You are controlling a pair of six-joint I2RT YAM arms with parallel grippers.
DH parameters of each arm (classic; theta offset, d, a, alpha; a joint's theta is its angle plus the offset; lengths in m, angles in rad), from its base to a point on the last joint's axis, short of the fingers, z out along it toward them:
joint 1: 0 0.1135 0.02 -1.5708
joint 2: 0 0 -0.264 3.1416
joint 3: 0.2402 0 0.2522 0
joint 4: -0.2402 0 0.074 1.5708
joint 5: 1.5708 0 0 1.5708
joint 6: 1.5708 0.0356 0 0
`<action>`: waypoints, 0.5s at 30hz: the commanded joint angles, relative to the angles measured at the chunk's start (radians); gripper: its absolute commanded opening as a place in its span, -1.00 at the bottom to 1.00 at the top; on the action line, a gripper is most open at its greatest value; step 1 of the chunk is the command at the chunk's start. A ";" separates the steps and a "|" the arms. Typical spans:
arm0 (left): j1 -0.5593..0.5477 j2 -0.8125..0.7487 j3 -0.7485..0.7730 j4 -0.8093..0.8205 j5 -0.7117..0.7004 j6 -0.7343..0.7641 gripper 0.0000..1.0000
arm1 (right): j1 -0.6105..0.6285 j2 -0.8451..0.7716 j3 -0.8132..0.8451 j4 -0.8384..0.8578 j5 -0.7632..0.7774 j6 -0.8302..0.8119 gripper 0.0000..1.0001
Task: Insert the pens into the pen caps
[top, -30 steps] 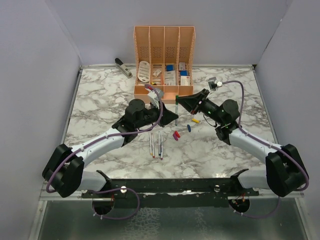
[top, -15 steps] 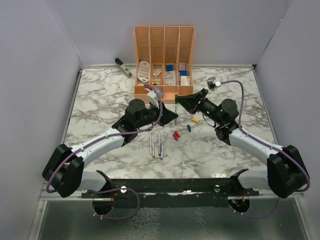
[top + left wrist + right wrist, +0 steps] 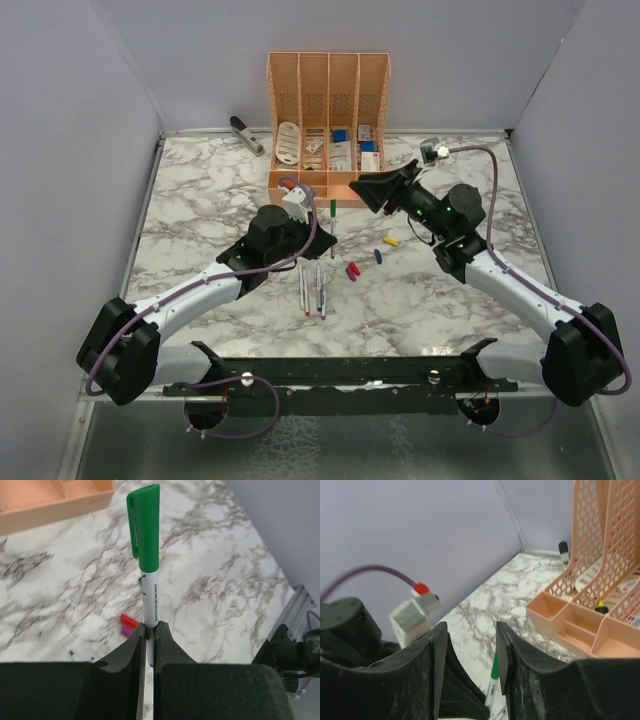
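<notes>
My left gripper (image 3: pixel 328 238) (image 3: pixel 149 630) is shut on the lower barrel of a white pen (image 3: pixel 151 600), held upright. A green cap (image 3: pixel 333 208) (image 3: pixel 149 535) sits on the pen's top end. My right gripper (image 3: pixel 362 190) (image 3: pixel 471 650) hangs open just right of and above that pen, holding nothing; the green-capped pen (image 3: pixel 494 672) shows below its fingers. More pens (image 3: pixel 320 290) lie side by side on the marble in front of the left gripper. Loose caps lie to their right: yellow (image 3: pixel 391 241), blue (image 3: pixel 377 256), red (image 3: pixel 129 619) and purple (image 3: pixel 128 629).
A peach organiser (image 3: pixel 328 100) (image 3: pixel 580 625) with white and blue items stands at the back centre, close behind both grippers. A grey stapler (image 3: pixel 246 134) lies at the back left. Grey walls close in the marble table (image 3: pixel 200 200) on three sides.
The right gripper has opened, let go of the green cap and risen. The left gripper has carried the capped pen slightly left.
</notes>
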 commanded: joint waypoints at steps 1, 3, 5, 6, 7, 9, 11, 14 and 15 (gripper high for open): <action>0.012 -0.010 0.003 -0.241 -0.171 0.021 -1.00 | 0.005 -0.061 0.085 -0.085 0.092 -0.061 -0.13; 0.032 0.022 0.023 -0.316 -0.219 0.016 -1.00 | 0.005 -0.054 0.120 -0.172 0.130 -0.079 -0.13; 0.063 0.058 0.040 -0.365 -0.237 0.014 -1.00 | 0.005 -0.038 0.152 -0.269 0.179 -0.095 -0.13; 0.077 0.076 0.047 -0.376 -0.242 0.013 -1.00 | 0.005 -0.030 0.161 -0.309 0.198 -0.100 -0.13; 0.093 0.091 0.054 -0.382 -0.248 0.016 -1.00 | 0.005 -0.022 0.165 -0.343 0.215 -0.103 -0.13; 0.125 0.128 0.071 -0.395 -0.263 0.027 -1.00 | 0.005 -0.010 0.168 -0.399 0.231 -0.111 -0.14; 0.158 0.179 0.107 -0.430 -0.281 0.052 -1.00 | 0.005 0.003 0.170 -0.453 0.246 -0.111 -0.15; 0.195 0.278 0.191 -0.521 -0.327 0.110 -1.00 | 0.005 0.021 0.165 -0.518 0.262 -0.109 -0.17; 0.209 0.309 0.219 -0.548 -0.337 0.123 -1.00 | 0.005 0.026 0.162 -0.535 0.271 -0.108 -0.17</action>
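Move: The left hand already holds the green-capped pen; the bare table it heads for lies about 7 cm ahead, 13 cm left and 19 cm below. From this hand the loose pens are some 5 cm back and 4 cm left, the box's front-left corner about 16 cm ahead and 14 cm left, all well below. For the empty right hand, the yellow cap is roughly 3 cm ahead, 7 cm right and 30 cm down; the blue cap is 1 cm back, 4 cm right. The left arm keeps its pinch on the pen's white barrel and swings it down about 12 cm and left 10 cm, curving forward as it goes, away from the right gripper and towards the open marble left of the loose pens, while the wrist turns nearly 40 degrees so the fingers tip from almost level to steeply downward. The right hand, fingers staying part-open and empty, first rises some 5 cm, then sinks past its starting height while easing forward and to its right, turning a little clockwise and tipping down towards the yellow cap. ##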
